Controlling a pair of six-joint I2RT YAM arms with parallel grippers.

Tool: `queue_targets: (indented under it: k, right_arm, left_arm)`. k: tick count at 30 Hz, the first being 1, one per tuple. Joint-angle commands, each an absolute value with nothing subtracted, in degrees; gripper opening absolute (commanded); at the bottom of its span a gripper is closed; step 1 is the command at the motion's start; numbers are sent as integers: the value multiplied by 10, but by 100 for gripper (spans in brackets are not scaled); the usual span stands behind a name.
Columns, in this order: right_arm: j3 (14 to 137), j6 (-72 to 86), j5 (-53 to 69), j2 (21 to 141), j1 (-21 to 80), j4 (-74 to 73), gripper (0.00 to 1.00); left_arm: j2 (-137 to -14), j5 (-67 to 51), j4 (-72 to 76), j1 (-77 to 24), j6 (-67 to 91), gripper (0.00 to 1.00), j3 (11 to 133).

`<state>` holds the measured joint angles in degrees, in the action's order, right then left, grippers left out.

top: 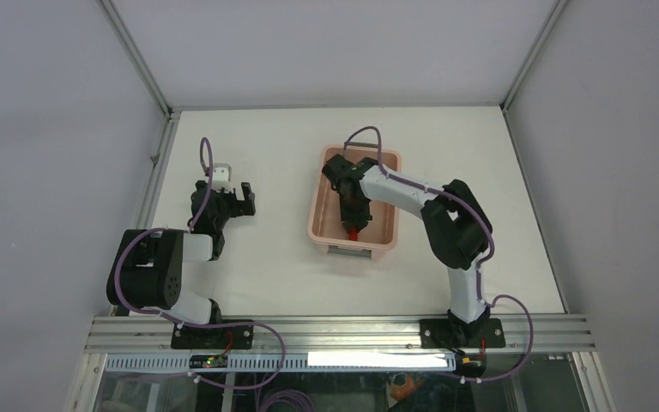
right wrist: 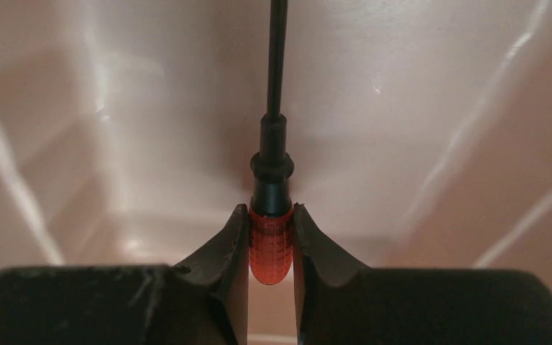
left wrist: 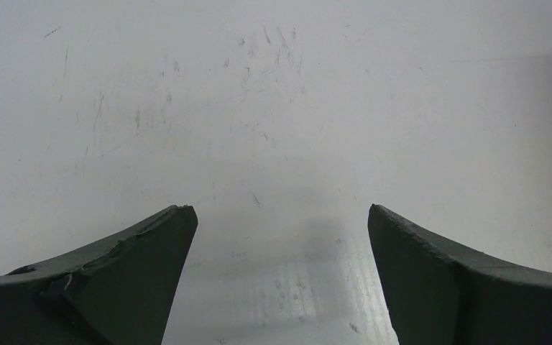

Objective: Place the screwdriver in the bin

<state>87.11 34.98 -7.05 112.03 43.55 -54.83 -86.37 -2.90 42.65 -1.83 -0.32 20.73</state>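
Note:
The screwdriver has a knurled red handle and a thin black shaft pointing away from the camera. My right gripper is shut on the red handle, both fingers pressed against its sides. It hangs inside the salmon-pink bin, whose walls fill the right wrist view. From above, the right gripper reaches down into the bin, with the red handle of the screwdriver showing near the bin's near end. My left gripper stands open over bare table at the left, nothing between its fingers.
The bin has a grey handle at its near short end. The white table is bounded by a metal frame rail on the left and grey walls behind. The left wrist view shows only scratched tabletop.

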Motion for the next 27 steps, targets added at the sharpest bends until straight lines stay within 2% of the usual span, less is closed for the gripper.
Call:
queue_targets:
  k: [1, 8, 13, 17, 19, 27]
  right_arm:
    - [849, 381, -83, 1147, 438, -476, 8]
    - [835, 396, -122, 1146, 438, -474, 34]
    - [854, 391, -145, 1100, 441, -507, 65]
    - [897, 376, -176, 1049, 450, -548, 82]
    - [912, 361, -180, 1016, 452, -558, 97]
    - [939, 239, -157, 881, 444, -547, 99]
  left_arm:
    - [-863, -26, 463, -20, 7, 99, 219]
    - [-864, -26, 462, -20, 7, 99, 219]
    - [-864, -26, 462, -20, 7, 99, 219]
    - [-864, -26, 462, -20, 7, 99, 219]
    - [-864, -26, 461, -20, 7, 99, 220]
    - [-863, -26, 462, -20, 7, 99, 220]
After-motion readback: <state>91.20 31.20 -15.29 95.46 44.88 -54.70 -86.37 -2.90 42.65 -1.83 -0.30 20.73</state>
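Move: Inside the bin, the right hand still grips the screwdriver, whose middle is about 2 cm ahead of it, tip pointing forward. The middle of the bin floor lies some 4 cm ahead of this hand, neither left nor right of it, and about 4 cm below. The bin's near handle is roughly 7 cm back, 1 cm left and 4 cm above. From the left hand, the bin floor's middle is about 30 cm right, 6 cm back and 3 cm below. Sinking about 3.5 cm nearly straight down, the right hand takes the screwdriver to the bin floor, pauses there and opens its fingers from their narrow grip to fully wide, letting go. It then climbs away some 16 cm, drifting a little forward, the fingers tipping forward about 20 degrees. ##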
